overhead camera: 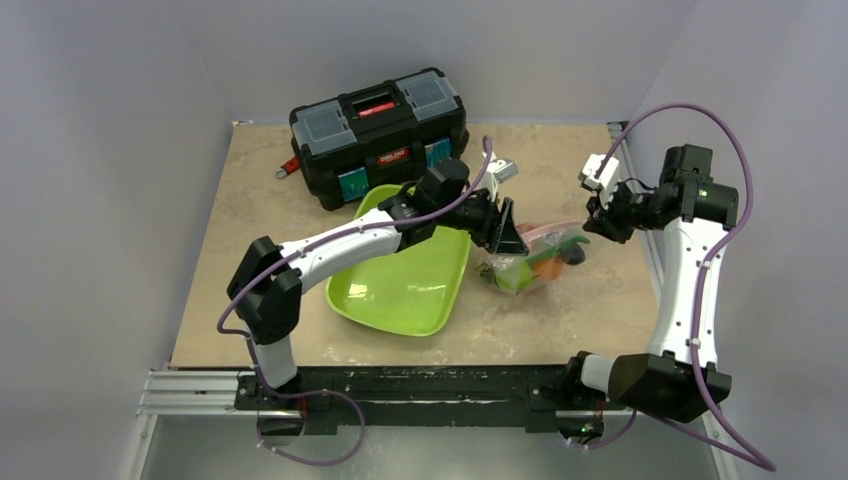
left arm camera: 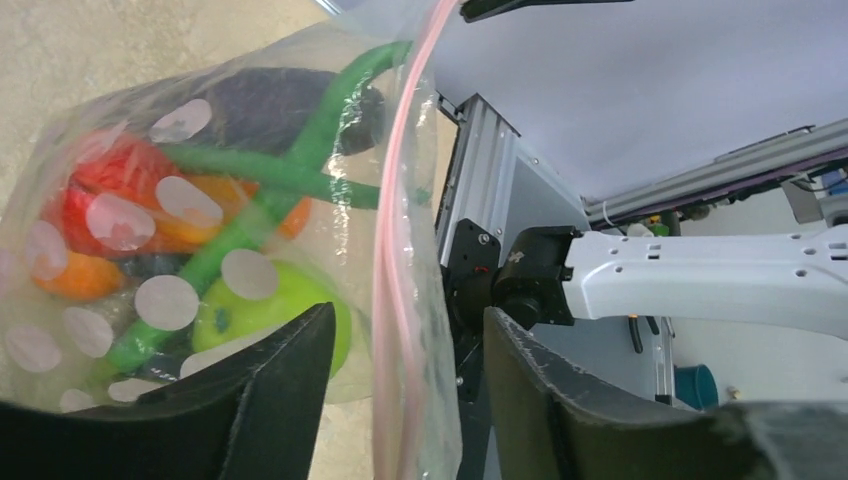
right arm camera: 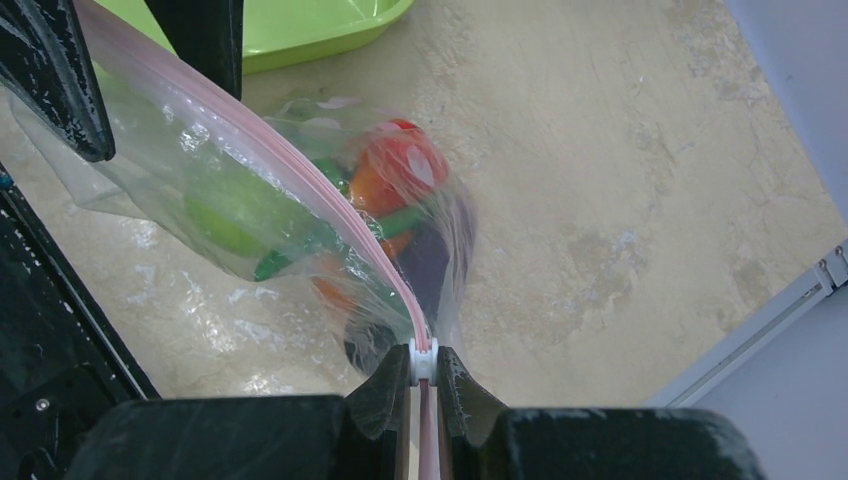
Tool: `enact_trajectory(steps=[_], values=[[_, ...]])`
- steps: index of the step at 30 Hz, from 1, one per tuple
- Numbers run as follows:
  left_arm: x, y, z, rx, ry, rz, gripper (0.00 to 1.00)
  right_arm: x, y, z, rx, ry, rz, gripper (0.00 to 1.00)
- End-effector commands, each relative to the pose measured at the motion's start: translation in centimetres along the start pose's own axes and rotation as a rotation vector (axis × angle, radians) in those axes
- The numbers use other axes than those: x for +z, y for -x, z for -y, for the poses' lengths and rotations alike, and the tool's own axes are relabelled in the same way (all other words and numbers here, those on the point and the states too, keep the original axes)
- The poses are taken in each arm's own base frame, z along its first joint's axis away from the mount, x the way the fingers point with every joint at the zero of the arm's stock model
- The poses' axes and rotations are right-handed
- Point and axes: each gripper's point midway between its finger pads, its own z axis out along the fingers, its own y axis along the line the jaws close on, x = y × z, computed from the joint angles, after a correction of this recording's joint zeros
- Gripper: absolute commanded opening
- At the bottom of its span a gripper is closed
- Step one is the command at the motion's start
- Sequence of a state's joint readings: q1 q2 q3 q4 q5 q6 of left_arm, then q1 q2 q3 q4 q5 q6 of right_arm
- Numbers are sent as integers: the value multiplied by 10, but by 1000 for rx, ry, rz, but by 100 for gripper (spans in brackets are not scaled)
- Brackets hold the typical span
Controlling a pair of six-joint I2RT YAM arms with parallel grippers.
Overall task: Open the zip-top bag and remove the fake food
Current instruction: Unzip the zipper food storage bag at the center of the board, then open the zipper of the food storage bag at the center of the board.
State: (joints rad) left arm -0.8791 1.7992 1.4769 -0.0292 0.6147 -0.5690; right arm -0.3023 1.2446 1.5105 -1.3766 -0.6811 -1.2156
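Note:
The zip-top bag (overhead camera: pixel 528 264) lies right of the tray, its mouth lifted between both grippers. The fake food shows through the plastic: a green lime (left arm camera: pixel 268 302), a red piece (left arm camera: pixel 108 188), green bean pods (left arm camera: pixel 300 150) and a dark eggplant (left arm camera: pixel 268 98). My left gripper (left arm camera: pixel 408 315) is open, its jaws on either side of the pink zip strip (left arm camera: pixel 388 250) with a gap on each side. My right gripper (right arm camera: pixel 424 365) is shut on the white slider (right arm camera: pixel 424 356) at the strip's other end. The left fingers (right arm camera: pixel 60 90) show in the right wrist view.
A lime-green tray (overhead camera: pixel 400 290) lies under the left arm, just left of the bag. A black toolbox (overhead camera: pixel 380 135) stands at the back. The table's right edge and rail (right arm camera: pixel 800 290) run close to the right gripper.

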Motion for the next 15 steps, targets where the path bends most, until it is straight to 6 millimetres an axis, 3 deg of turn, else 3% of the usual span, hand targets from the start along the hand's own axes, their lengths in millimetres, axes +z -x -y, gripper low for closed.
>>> enact_trajectory(steps=[1, 6, 9, 15], values=[[-3, 16, 31, 23, -99, 8, 47, -9, 18, 3, -27, -22, 61, 0], [-4, 20, 41, 51, -149, 19, 0, -11, 20, 3, -31, -29, 66, 0], [-11, 25, 39, 97, -109, 59, 0, -12, 20, 2, -35, -35, 60, 0], [-42, 39, 11, 181, 121, 173, 0, -11, 14, 7, -33, -51, 34, 0]])
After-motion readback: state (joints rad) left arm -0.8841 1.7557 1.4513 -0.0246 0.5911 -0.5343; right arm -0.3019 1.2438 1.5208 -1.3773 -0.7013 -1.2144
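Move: My left fingers straddle the pink zip strip near the bag's left end; the bit to pinch is about 1 cm back of the fingertips and perhaps 1 cm higher. The zipper slider in my right gripper stands some 12 cm to the right and 3 cm farther out, about level. The green fruit in the bag is 1 cm right, 6 cm back and 8 cm below. From my right hand, the pinch spot lies about 12 cm left and 4 cm back. I shut my left fingers from a bit over half open onto the pink zip strip, easing about 1 cm back and 1 cm up as they close. With the strip pinched, I bring the hand forward again by roughly 1 cm and slightly left, away from the slider. My right hand stays in place and keeps its grip on the slider. ##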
